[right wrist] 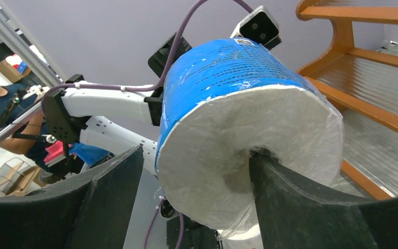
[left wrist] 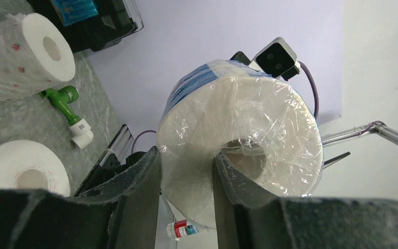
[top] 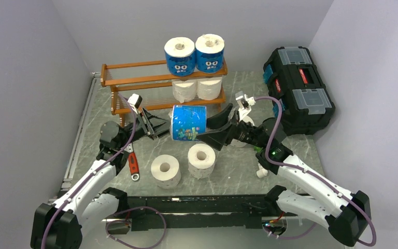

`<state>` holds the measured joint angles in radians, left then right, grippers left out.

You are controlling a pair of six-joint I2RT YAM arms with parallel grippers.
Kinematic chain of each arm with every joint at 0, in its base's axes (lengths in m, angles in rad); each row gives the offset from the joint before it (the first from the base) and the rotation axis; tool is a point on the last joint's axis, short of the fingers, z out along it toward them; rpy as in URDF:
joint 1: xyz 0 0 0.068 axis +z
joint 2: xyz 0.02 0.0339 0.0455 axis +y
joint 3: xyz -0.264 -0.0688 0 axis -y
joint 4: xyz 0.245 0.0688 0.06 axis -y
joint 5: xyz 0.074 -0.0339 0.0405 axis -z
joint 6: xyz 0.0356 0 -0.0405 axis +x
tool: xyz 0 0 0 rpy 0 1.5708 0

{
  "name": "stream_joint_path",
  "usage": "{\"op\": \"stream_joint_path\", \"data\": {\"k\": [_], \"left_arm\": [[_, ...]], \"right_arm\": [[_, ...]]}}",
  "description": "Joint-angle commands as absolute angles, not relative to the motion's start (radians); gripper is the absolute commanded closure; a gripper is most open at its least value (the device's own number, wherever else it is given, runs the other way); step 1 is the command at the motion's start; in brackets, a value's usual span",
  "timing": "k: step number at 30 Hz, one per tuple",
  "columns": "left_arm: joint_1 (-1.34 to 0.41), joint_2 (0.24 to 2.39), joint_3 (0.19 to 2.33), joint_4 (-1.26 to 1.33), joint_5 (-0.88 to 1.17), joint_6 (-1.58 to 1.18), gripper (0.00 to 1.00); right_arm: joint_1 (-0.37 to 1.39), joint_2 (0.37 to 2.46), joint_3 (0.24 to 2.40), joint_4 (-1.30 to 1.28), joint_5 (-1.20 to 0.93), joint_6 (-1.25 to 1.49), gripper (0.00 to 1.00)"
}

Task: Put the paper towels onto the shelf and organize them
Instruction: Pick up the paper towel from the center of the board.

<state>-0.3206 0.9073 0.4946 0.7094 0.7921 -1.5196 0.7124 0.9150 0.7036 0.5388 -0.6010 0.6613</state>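
A blue-wrapped paper towel roll [top: 189,123] hangs in the air in front of the shelf [top: 134,80], lying on its side between both arms. My left gripper [left wrist: 186,155] is shut on the roll [left wrist: 249,114], one finger in the core and one on the outside. My right gripper [right wrist: 196,153] stands open at the other end [right wrist: 238,104]: one finger is in the core, the other stays apart from the blue side. Two blue-wrapped rolls [top: 180,57] stand on the top tier and two white ones [top: 184,89] on the middle tier. Three white rolls [top: 166,170] stand on the table.
A black toolbox [top: 298,88] sits at the back right. A red-handled wrench [top: 133,165] lies beside the left arm. A green and white pipe fitting [left wrist: 75,116] lies on the table near the right arm. The shelf's lower tiers [right wrist: 373,78] are just beyond the held roll.
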Motion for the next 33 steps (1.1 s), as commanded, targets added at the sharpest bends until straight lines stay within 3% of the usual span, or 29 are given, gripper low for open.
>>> {"op": "stream_joint_path", "data": {"k": [1, 8, 14, 17, 18, 21, 28, 33], "left_arm": [[-0.328, 0.872, 0.517, 0.736, 0.762, -1.507, 1.0], [-0.328, 0.861, 0.5, 0.699, 0.736, -1.495, 1.0], [-0.328, 0.833, 0.509, 0.591, 0.706, -1.45, 0.92], [-0.323, 0.787, 0.524, 0.479, 0.65, -1.398, 0.59], [-0.318, 0.775, 0.53, 0.455, 0.638, -1.384, 0.41], [-0.298, 0.74, 0.566, 0.358, 0.61, -1.34, 0.03], [-0.244, 0.683, 0.654, 0.054, 0.489, -1.22, 0.01], [-0.242, 0.769, 0.857, -0.454, 0.231, -1.022, 0.01]], "right_arm": [[0.724, 0.923, 0.751, 0.546, -0.569, 0.631, 0.27], [0.726, 0.937, 0.753, 0.563, -0.58, 0.635, 0.47], [0.728, 0.929, 0.762, 0.544, -0.584, 0.628, 0.58], [0.728, 0.903, 0.774, 0.483, -0.566, 0.602, 0.6], [0.728, 0.897, 0.781, 0.458, -0.56, 0.591, 0.61], [0.728, 0.876, 0.81, 0.356, -0.536, 0.559, 0.62], [0.727, 0.859, 0.919, 0.049, -0.375, 0.444, 0.65], [0.731, 0.962, 1.061, -0.216, -0.133, 0.386, 0.66]]}}
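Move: The blue paper towel hangs level between the hands. Its middle is about 4 cm left, 2 cm ahead and 1 cm below the right hand; from the left hand, which still grips it, 4 cm right, 2 cm back and 3 cm up. From the right hand, some 30 cm lower, white rolls stand 2 cm back straight below, 4 cm back and 15 cm left, and 13 cm ahead and 17 cm right. Right fingers close on the paper towel's wall; left opens, withdraws about 5 cm left; right swings the roll forward. ##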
